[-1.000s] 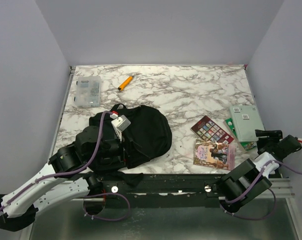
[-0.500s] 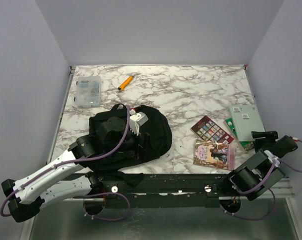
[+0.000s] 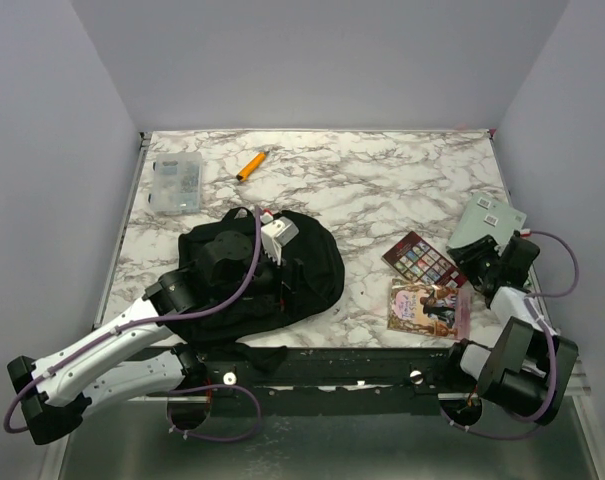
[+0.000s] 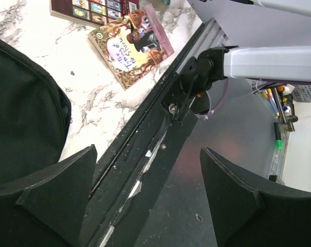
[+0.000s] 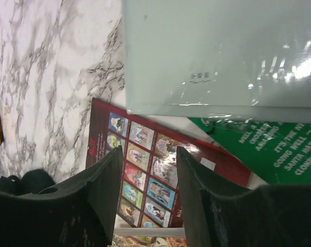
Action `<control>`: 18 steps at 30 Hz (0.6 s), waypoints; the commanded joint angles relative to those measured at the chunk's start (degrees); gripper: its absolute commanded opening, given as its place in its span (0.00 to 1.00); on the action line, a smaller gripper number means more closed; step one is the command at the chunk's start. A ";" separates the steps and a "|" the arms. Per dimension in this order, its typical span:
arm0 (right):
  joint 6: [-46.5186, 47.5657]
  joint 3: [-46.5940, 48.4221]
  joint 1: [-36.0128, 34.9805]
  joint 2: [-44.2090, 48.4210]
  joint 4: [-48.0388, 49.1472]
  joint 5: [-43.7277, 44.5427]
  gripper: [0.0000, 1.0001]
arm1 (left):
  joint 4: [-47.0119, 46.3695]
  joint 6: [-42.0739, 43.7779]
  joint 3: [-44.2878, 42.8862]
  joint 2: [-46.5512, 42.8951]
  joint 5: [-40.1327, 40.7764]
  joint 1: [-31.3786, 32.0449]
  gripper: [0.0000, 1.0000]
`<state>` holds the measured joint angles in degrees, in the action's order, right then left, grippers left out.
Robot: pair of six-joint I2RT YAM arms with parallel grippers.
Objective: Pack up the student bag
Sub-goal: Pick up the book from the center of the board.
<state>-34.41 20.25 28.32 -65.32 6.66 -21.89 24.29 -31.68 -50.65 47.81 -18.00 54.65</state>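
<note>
The student bag (image 3: 302,268), a large black backpack, lies at the front left of the marble table; its dark fabric fills the left side of the left wrist view (image 4: 21,113). My left gripper (image 4: 147,154) hovers over the bag with its jaws wide open and nothing between them. My right gripper (image 3: 478,258) is at the right side, open, pointing over a red book (image 5: 145,164) with small cover pictures. A pale green book (image 3: 489,222) lies tilted just beyond its fingertips, filling the top of the right wrist view (image 5: 222,56).
A colourful storybook (image 3: 429,307) lies near the front edge, beside the red book (image 3: 425,259). A green book (image 5: 278,149) sits under the pale one. A clear plastic box (image 3: 176,183) and an orange pen (image 3: 250,165) are at the back left. The black front rail (image 4: 160,128) edges the table.
My right arm has swung in from off the table's right edge to the books, its jaws first narrowing, now opening. The pale green book has turned and shifted back. My left arm moved further over the bag.
</note>
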 commanded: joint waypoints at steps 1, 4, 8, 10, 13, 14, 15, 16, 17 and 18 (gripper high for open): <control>2.48 5.37 -1.86 1.76 -6.44 0.50 0.53 | -2.70 2.23 1.15 0.69 -1.73 -1.51 0.84; 3.23 11.65 -1.86 1.59 -13.15 4.39 0.59 | -3.23 2.47 1.51 0.88 -3.32 -2.24 0.84; 2.02 18.15 -1.51 -0.83 -14.44 14.49 0.69 | -3.82 2.42 2.39 0.09 -4.79 -2.87 0.84; 1.99 20.85 -1.44 -4.61 -13.96 21.07 0.75 | -3.77 2.50 2.49 -0.25 -6.14 -3.19 0.84; 2.64 24.21 -0.69 -9.77 -12.94 29.43 0.82 | -2.20 2.91 1.68 -0.38 -8.99 -3.73 0.84; 2.73 24.75 -0.31 -11.04 -12.16 30.18 0.84 | -1.16 3.26 1.26 -0.43 -9.76 -3.79 0.84; 3.01 25.02 -0.14 -12.02 -11.20 31.37 0.84 | -0.34 3.52 0.73 -0.45 -10.23 -3.93 0.85; 3.12 25.17 -0.10 -13.03 -10.05 32.22 0.86 | 0.69 3.85 0.29 -0.42 -10.69 -4.02 0.85; 2.92 25.22 0.22 -13.96 -9.38 32.75 0.88 | 1.33 4.12 -0.17 -0.37 -11.16 -4.19 0.85; 2.50 25.25 1.14 -15.14 -8.83 32.31 0.88 | 1.78 4.25 -0.44 -0.26 -11.63 -4.19 0.86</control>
<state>-32.42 44.18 27.86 -77.08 -3.97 2.74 22.96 -29.45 -48.86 48.16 -24.82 51.05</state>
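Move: The middle of the grey book lies about 7 cm ahead of the right hand, some 8 cm to its right and 4 cm below. At much the same depth, the red picture book is 6 cm to the hand's left and 2 cm ahead, the green book 10 cm to its right and 2 cm back, and the princess book 5 cm left and 9 cm back. From the left hand the grey book is roughly 20 cm ahead, 44 cm right and 25 cm lower. The right hand backs off from the grey book's near-left part, rising about 8 cm and going some 5 cm forward, then swings right roughly 11 cm over the book and sinks about 3 cm again. On the way the fingers spread from half open to nearly wide, while the wrist turns some 20 degrees clockwise and its left side dips. ##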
